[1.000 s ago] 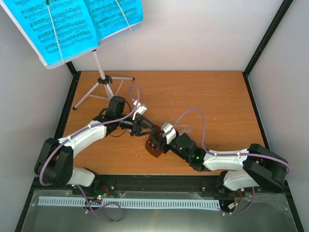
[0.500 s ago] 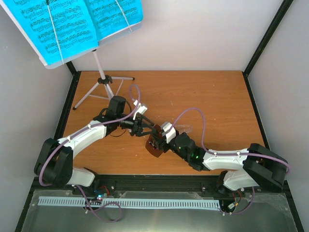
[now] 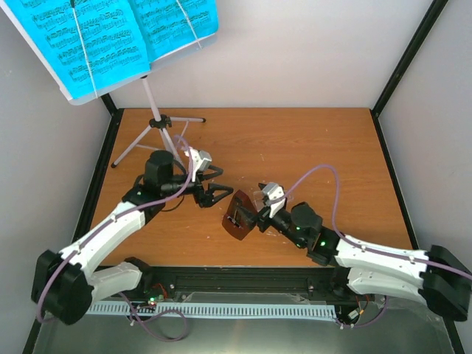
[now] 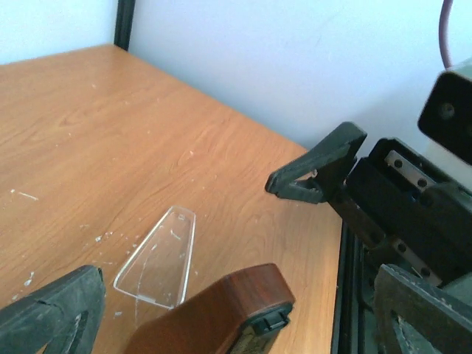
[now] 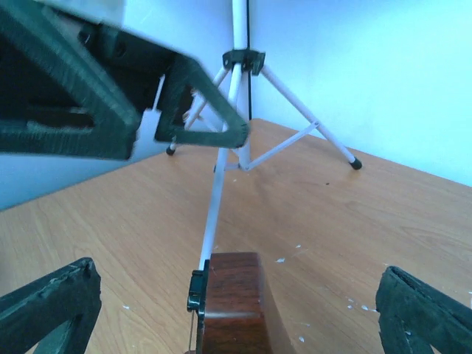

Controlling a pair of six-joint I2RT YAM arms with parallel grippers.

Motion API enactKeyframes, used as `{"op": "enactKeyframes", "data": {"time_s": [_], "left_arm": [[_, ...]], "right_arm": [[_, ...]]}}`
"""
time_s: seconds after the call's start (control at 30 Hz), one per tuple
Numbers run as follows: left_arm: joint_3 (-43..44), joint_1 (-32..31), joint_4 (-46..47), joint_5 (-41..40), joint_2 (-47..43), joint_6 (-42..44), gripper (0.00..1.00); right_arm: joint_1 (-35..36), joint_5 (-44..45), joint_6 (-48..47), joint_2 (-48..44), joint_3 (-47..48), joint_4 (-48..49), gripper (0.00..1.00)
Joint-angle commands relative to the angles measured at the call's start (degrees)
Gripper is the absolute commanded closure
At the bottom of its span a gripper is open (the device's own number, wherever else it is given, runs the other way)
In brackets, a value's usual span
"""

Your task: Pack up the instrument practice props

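Note:
The brown pyramid metronome stands on the wooden table, its front cover off. The clear plastic cover lies flat on the table just beyond it. My left gripper is open just left of the metronome, with its fingers wide apart and off the wood. My right gripper is open on the other side, and the metronome's top sits between its spread fingers untouched. The silvery tripod music stand stands at the back left and carries the cyan sheet-music pages.
Black frame posts and white walls close in the table on three sides. A stand leg reaches toward the metronome. Small white flecks lie on the wood. Purple cables loop over both arms.
Both grippers have opened and let go of the metronome. The left arm has moved up and so has the right arm. The metronome stays put.

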Motion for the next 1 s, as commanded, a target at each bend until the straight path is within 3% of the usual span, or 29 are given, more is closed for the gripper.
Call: {"op": "enactKeyframes", "data": {"time_s": [0.0,0.17,0.37,0.7,0.97], "left_arm": [[-6.9,-0.4,12.8,-3.7,-5.9,-8.0,0.01],[-16.6,-1.0,25.6,-2.6,-7.7,-16.3,0.02],[-18.6,-2.0,24.0,-1.3,-5.7,-11.6,0.02],[-19.3,-2.2,28.6,0.9,0.7,-12.5,0.02],[-19.8,-4.0,31.6,3.8,4.0,-14.2,0.02]], "right_arm": [[-1.0,1.8,5.3,-9.1,0.0,-10.7,0.0],[-8.4,0.4,12.5,-16.8,0.3,-21.8,0.0],[-17.0,-4.9,22.6,-20.4,-4.9,-24.9,0.0],[-17.2,-8.8,35.0,-15.5,-8.8,-23.6,0.0],[-17.2,-13.9,36.3,-6.1,-8.2,-19.1,0.0]]}}
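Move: My open left hand has the metronome's middle about 6 cm to its right, 3 cm back and 14 cm below. The nearest music stand foot is roughly 7 cm left of that hand and 3 cm ahead, down on the table. From my right hand the metronome stands some 2 cm ahead, 3 cm left and 11 cm below; the clear cover lies flat on the table about 11 cm ahead and 8 cm right of that hand. I swing my empty right hand some 10 cm to the right, clear of the metronome's top, rising a little first, then sink steeply beside it, tipping the fingers down about 40 degrees and easing slightly back left at the end. My left hand draws back a little and drops about 7 cm towards the metronome's left side. Both grippers stay wide open. ##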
